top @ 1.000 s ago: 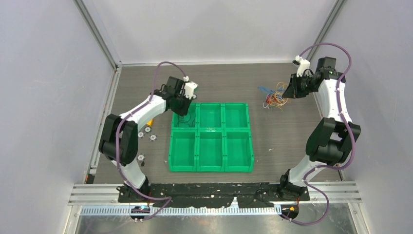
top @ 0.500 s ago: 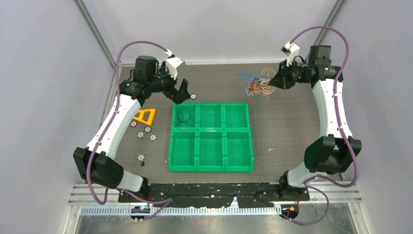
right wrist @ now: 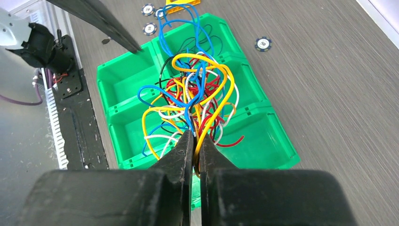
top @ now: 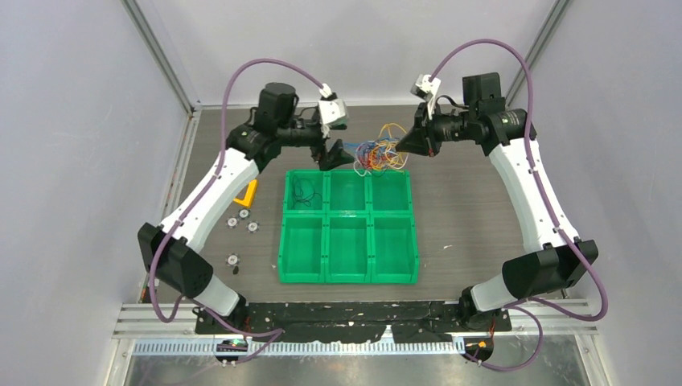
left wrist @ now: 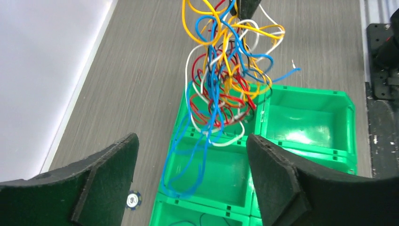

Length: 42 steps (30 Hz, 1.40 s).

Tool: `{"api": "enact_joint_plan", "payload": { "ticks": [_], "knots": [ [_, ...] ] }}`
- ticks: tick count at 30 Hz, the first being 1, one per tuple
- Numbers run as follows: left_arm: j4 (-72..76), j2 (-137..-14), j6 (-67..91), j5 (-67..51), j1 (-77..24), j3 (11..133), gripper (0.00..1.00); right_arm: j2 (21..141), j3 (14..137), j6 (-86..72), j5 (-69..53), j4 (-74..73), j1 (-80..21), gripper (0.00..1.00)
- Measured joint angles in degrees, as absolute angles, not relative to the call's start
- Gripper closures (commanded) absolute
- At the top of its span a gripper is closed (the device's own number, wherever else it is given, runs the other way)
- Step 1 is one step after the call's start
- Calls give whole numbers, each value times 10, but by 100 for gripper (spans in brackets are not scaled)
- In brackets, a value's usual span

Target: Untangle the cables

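A tangled bundle of thin cables (top: pixel 380 154) in blue, yellow-orange, red, white and black hangs in the air over the back edge of the green six-compartment bin (top: pixel 348 211). My right gripper (top: pixel 405 145) is shut on the top of the bundle; in the right wrist view its jaws (right wrist: pixel 194 136) pinch several strands of the cables (right wrist: pixel 193 89). My left gripper (top: pixel 336 154) is open just left of the bundle. In the left wrist view it (left wrist: pixel 192 141) stands wide, with the cables (left wrist: pixel 226 80) dangling ahead and a blue loop between the fingers. A lone black cable (top: pixel 304 191) lies in the back-left compartment.
Small round white discs (top: pixel 241 219) and a yellow-orange triangular piece (top: pixel 247 193) lie left of the bin. One disc (left wrist: pixel 133 200) sits beside the bin's wall (left wrist: pixel 306 89). More discs (right wrist: pixel 263 44) lie on the table past the bin (right wrist: pixel 108 108). Black arm mounts line the near edge.
My right arm carried the bundle left from the back right to above the bin's back edge. My left gripper opened, rose from the back-left compartment and swung right toward the bundle.
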<state>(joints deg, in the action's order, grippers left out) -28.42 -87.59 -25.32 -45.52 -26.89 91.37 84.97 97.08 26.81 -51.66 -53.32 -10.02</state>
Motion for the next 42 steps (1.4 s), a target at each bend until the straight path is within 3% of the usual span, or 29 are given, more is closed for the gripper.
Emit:
{"api": "enact_joint_plan", "payload": {
  "ticks": [3, 5, 6, 12, 27, 33, 42],
  "knots": [
    [-279, -899, -273, -426, -295, 914, 57, 847, 971, 271, -518, -536, -114, 95],
    [-282, -916, -283, -411, -305, 915, 94, 847, 971, 272, -518, -538, -121, 95],
    [-287, -925, -286, -403, -307, 917, 100, 847, 971, 273, -517, -540, -122, 95],
    [-316, -938, -279, -394, -270, 919, 100, 847, 971, 274, -475, -545, -107, 95],
    [-243, -951, -23, -447, -137, 934, 100, 891, 971, 223, -439, -501, 10, 95],
    [-267, -987, -2, -385, -36, 966, 100, 902, 971, 234, -358, -499, 123, 95],
    [-284, -1020, 15, -367, -42, 1006, 100, 931, 971, 236, -319, -498, 133, 95]
  ]
}}
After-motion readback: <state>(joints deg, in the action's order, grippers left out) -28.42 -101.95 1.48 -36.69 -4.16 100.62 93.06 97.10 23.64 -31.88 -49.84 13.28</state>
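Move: The blue loops at the tangle's near side lie about 2 cm to the right of the open left hand, 2 cm ahead and 4 cm below. The tangle's middle hangs some 10 cm to the right of that hand, 1 cm ahead and 6 cm lower, held by the shut right hand, for which the blue loops are roughly 13 cm left, 2 cm ahead and 4 cm below. From the left hand, the tray's far-middle compartment is about 4 cm ahead, 2 cm left and 30 cm down. The left fingers close on the blue loops after dipping about 5 cm and edging right, while the right hand keeps its grip on the yellow and white strands. Then both pull apart, slowly, then with a quick spread, then easing: left hand leftward and forward, turning counter-clockwise; right hand some 20 cm rightward, also forward and sinking, turning clockwise about 40 degrees. ##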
